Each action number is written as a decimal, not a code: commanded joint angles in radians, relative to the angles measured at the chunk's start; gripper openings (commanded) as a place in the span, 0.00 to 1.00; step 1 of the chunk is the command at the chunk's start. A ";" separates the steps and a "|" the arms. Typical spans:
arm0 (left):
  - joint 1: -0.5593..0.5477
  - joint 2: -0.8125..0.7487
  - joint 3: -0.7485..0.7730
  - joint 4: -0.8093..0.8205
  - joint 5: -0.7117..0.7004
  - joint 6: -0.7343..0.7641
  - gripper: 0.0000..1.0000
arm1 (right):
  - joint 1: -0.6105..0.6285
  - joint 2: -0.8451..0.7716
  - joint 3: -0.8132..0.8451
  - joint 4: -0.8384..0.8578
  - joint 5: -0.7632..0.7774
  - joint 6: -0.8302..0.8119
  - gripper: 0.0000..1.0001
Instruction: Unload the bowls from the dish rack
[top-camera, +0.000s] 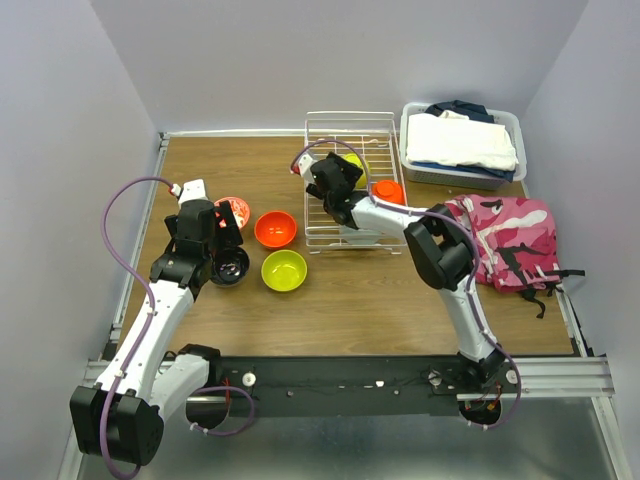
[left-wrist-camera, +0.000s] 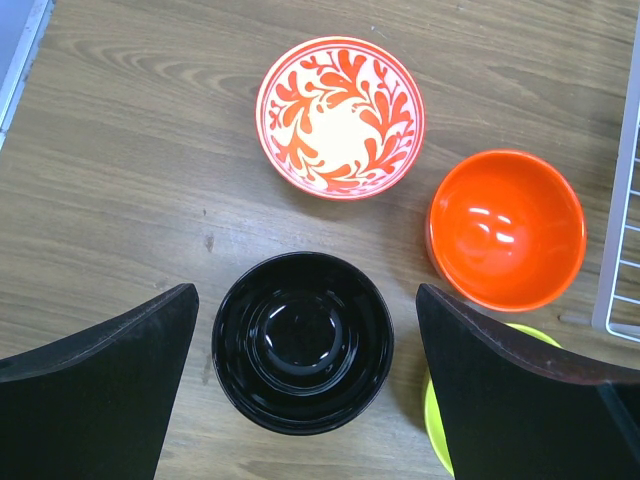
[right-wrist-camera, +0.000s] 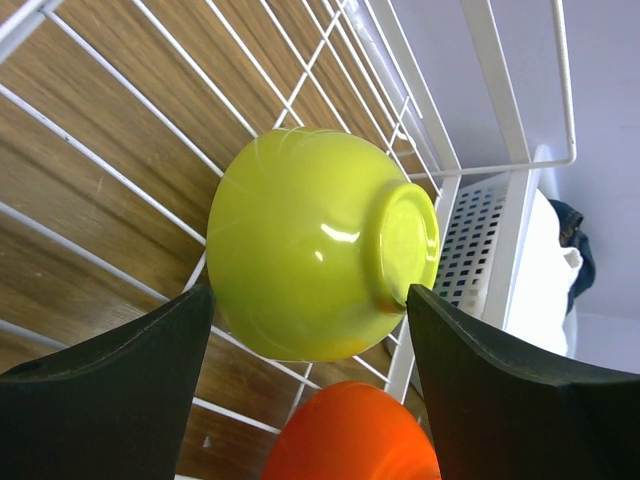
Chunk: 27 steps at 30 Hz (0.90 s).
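The white wire dish rack (top-camera: 322, 135) stands at the back centre. Inside it a lime-green bowl (right-wrist-camera: 320, 240) lies tipped on the wires with its foot up, and an orange bowl (right-wrist-camera: 355, 435) sits beside it. My right gripper (right-wrist-camera: 310, 292) is open, one finger on each side of that lime-green bowl, the right tip at its foot. On the table left of the rack stand a dark-inside bowl (left-wrist-camera: 302, 340), a white-and-red patterned bowl (left-wrist-camera: 340, 117), an orange bowl (left-wrist-camera: 507, 228) and a lime-green bowl (top-camera: 284, 270). My left gripper (left-wrist-camera: 305, 292) hangs open above the dark bowl.
A grey bin (top-camera: 500, 175) of folded clothes sits right of the rack. A pink camouflage cloth item (top-camera: 505, 240) lies at the right side of the table. The rack's wire edge (left-wrist-camera: 625, 200) is close to the orange bowl on the table.
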 joint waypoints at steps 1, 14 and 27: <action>-0.003 -0.008 -0.010 0.019 0.007 0.013 0.99 | 0.030 0.091 -0.048 -0.102 0.024 -0.035 0.87; -0.003 -0.008 -0.010 0.018 0.008 0.013 0.99 | 0.030 0.056 -0.031 -0.090 0.052 -0.040 0.64; -0.003 -0.012 -0.010 0.018 0.008 0.011 0.99 | 0.028 -0.063 -0.025 -0.063 0.049 -0.027 0.46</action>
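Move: The lime bowl lies on its side in the dish rack, right at the right hand's open fingertips: its middle is some 3 cm ahead, 2 cm to the right and about 2 cm lower. The orange bowl is around 10 cm to the right of that hand and 2 cm back, and the white bowl roughly 12 cm back and 4 cm right, both slightly lower. From the left hand the lime bowl is some 22 cm ahead, 29 cm right and 10 cm down. With the lime bowl between its fingertips, the right hand first all but stays in place, rolling some 5 degrees so that its left side sinks, and then narrows its fingers from wide open to about half open at the bowl's rounded sides. As they close, the hand eases back towards the base by about 1 cm and sinks slightly, so that the fingertips end short of the lime bowl, holding nothing, with the right finger close by the orange bowl. ##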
